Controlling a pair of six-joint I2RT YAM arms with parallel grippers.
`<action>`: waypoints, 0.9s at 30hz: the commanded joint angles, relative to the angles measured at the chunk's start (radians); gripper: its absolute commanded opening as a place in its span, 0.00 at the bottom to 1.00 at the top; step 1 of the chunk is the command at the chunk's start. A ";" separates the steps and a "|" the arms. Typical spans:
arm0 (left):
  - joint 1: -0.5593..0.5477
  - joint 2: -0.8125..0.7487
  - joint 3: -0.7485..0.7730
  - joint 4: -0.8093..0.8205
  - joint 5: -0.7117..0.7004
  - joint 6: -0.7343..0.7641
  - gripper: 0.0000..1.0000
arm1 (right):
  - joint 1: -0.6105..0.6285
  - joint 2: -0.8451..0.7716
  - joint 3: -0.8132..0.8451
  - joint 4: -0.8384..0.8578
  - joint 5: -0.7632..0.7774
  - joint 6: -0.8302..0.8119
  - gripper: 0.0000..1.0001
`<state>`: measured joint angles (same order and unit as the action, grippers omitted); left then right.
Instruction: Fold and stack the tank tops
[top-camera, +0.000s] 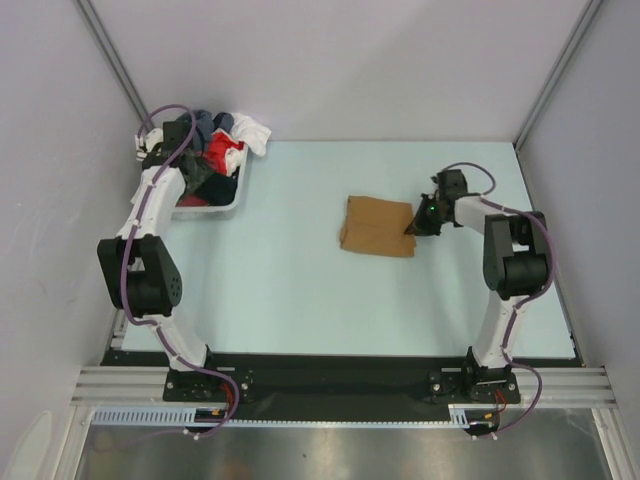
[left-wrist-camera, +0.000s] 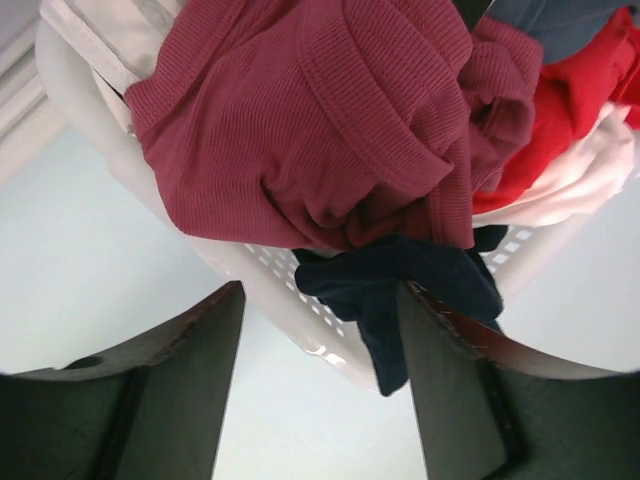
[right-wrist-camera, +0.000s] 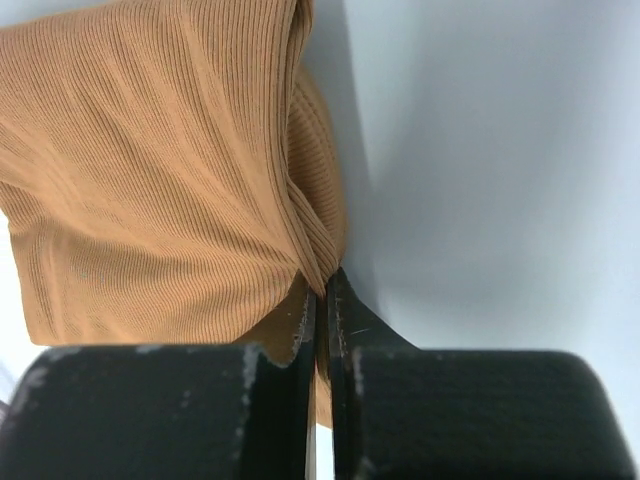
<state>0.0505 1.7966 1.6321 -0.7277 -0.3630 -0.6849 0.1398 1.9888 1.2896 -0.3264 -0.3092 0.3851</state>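
Note:
A tan-brown tank top lies folded into a rectangle at mid-table. My right gripper is at its right edge, shut on that edge; in the right wrist view the ribbed tan tank top is pinched between the closed fingers. A dark maroon tank top lies bunched on top of the clothes in the white basket at the far left. My left gripper hangs open just in front of the white basket, with a dark navy cloth drooping over the rim by its right finger.
The basket also holds red, white and dark clothes, with a white garment spilling over its far corner. Grey walls close in the table at left, right and back.

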 joint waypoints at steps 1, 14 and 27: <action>0.003 -0.049 0.061 0.015 -0.013 -0.157 0.71 | -0.130 -0.090 -0.097 0.015 0.099 0.029 0.00; 0.078 0.032 0.215 -0.084 -0.059 -0.203 0.72 | -0.488 -0.375 -0.420 0.149 0.226 0.244 0.00; 0.094 0.188 0.298 -0.075 -0.074 -0.252 0.68 | -0.672 -0.469 -0.526 0.174 0.213 0.383 0.00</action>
<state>0.1383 1.9781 1.8614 -0.8093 -0.4065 -0.9165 -0.5125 1.5517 0.7738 -0.1955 -0.1097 0.7177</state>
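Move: The brown folded tank top's middle lies about 10 cm left and 1 cm forward of the right hand, which already pinches its right edge; the bare right-hand part of the table is some 25 cm right and 8 cm back. For the left hand, the maroon tank top in the basket is about 6 cm forward, 5 left, 7 below; the dark top is 3 forward, 3 right, 9 below, and the red one 12 forward, 4 right, 7 below. The brown folded tank top, still pinched by its right edge in the shut right fingers, is dragged along the table some 26 cm right and about 11 cm back, the hand staying low and turning roughly 60 degrees clockwise. The open left hand rises about 5 cm, goes left and forward over the maroon tank top, then lowers again towards it, turning slightly counter-clockwise; contact there can't be seen. ##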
